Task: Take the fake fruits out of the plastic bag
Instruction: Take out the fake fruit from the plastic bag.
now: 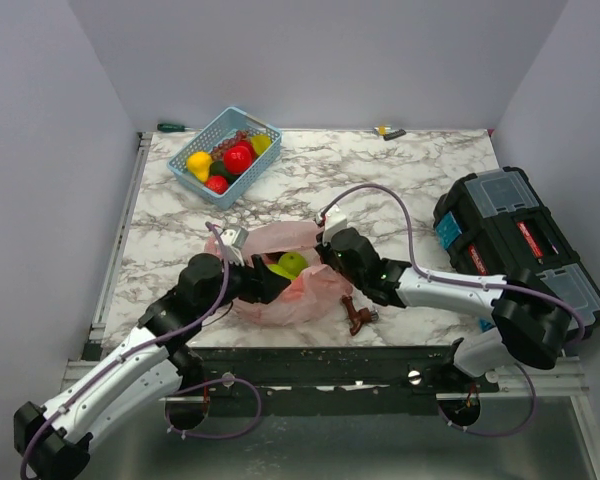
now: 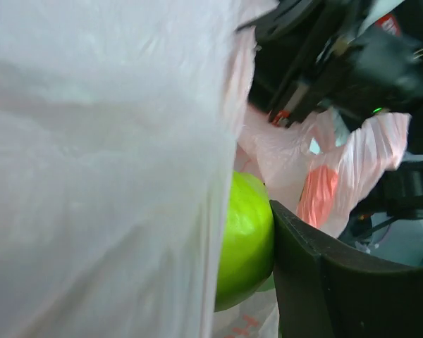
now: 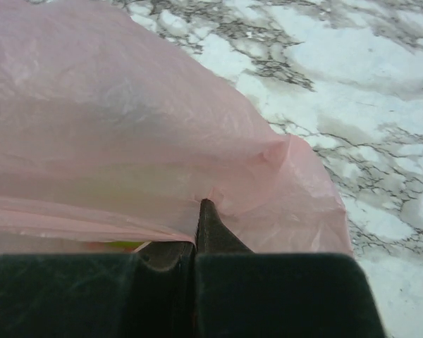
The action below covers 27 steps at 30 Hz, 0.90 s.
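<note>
The pink plastic bag (image 1: 302, 290) lies crumpled at the table's near middle. My left gripper (image 1: 272, 272) reaches into its mouth. A green apple (image 2: 247, 236) sits pressed against the gripper's right finger (image 2: 324, 282), and bag film hides the other finger. The same apple (image 1: 293, 263) shows in the bag's opening from above. My right gripper (image 3: 201, 211) is shut on a fold of the bag (image 3: 127, 141) at its far right edge and holds it up. Other fake fruits lie in the light blue basket (image 1: 208, 135): a yellow one (image 1: 198, 162), two red ones (image 1: 238, 157) and a yellow-green one (image 1: 261, 143).
A small brown tap-like piece (image 1: 358, 316) lies just right of the bag near the front edge. A black toolbox (image 1: 520, 245) fills the right side. A green-handled screwdriver (image 1: 170, 127) and a small yellow item (image 1: 388, 131) lie at the back edge.
</note>
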Tool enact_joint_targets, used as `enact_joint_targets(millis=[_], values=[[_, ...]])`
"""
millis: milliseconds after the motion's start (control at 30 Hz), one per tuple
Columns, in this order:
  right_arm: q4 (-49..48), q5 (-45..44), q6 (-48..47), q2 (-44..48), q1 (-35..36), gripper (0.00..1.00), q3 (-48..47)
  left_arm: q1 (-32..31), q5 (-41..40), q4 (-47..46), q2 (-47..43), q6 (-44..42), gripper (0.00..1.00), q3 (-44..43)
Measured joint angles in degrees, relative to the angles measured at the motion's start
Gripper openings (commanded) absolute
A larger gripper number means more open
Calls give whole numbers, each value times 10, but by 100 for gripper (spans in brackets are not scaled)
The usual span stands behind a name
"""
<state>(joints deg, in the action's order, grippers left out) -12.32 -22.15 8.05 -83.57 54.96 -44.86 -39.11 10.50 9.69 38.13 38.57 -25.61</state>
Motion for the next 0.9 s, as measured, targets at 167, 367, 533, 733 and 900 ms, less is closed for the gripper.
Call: enact_joint_targets(millis=[167, 367, 533, 733, 900], values=[[5, 86, -1, 24, -3, 1, 18, 0, -72, 33, -59, -2, 39, -23], [12, 200, 1, 94, -3, 1, 46, 0, -170, -18, -8, -10, 36, -9], [11, 250, 7, 116, -3, 1, 60, 0, -236, -85, 53, -24, 36, 9], [24, 193, 36, 52, -2, 1, 57, 1, -206, -174, 70, -24, 36, 9], [44, 107, 75, 2, -16, 1, 36, 1, -121, -151, -8, -16, 33, -2]])
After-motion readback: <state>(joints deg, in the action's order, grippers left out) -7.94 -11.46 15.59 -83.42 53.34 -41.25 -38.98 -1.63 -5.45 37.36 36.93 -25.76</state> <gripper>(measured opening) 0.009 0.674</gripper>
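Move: The green fruit is already in the left gripper, down in the mouth of the plastic bag, whose middle is about 8 cm below that hand and 2 cm to its right. The fruit basket stands some 38 cm ahead of the left hand and 17 cm to its left. From the right gripper, already shut on the bag's rim, the fruit is about 8 cm back and 10 cm left; the copper tap lies 12 cm back and 8 cm right. Shake the bag against the held fruit. Lift the left gripper a little, swing it about 8 cm forward and slightly left while turning counter-clockwise, then draw it back and up, fingertips tilting up, keeping the fruit clasped. Meanwhile pull the right gripper about 7 cm back and slightly up, then send it down and forward again, still pinching the rim. ##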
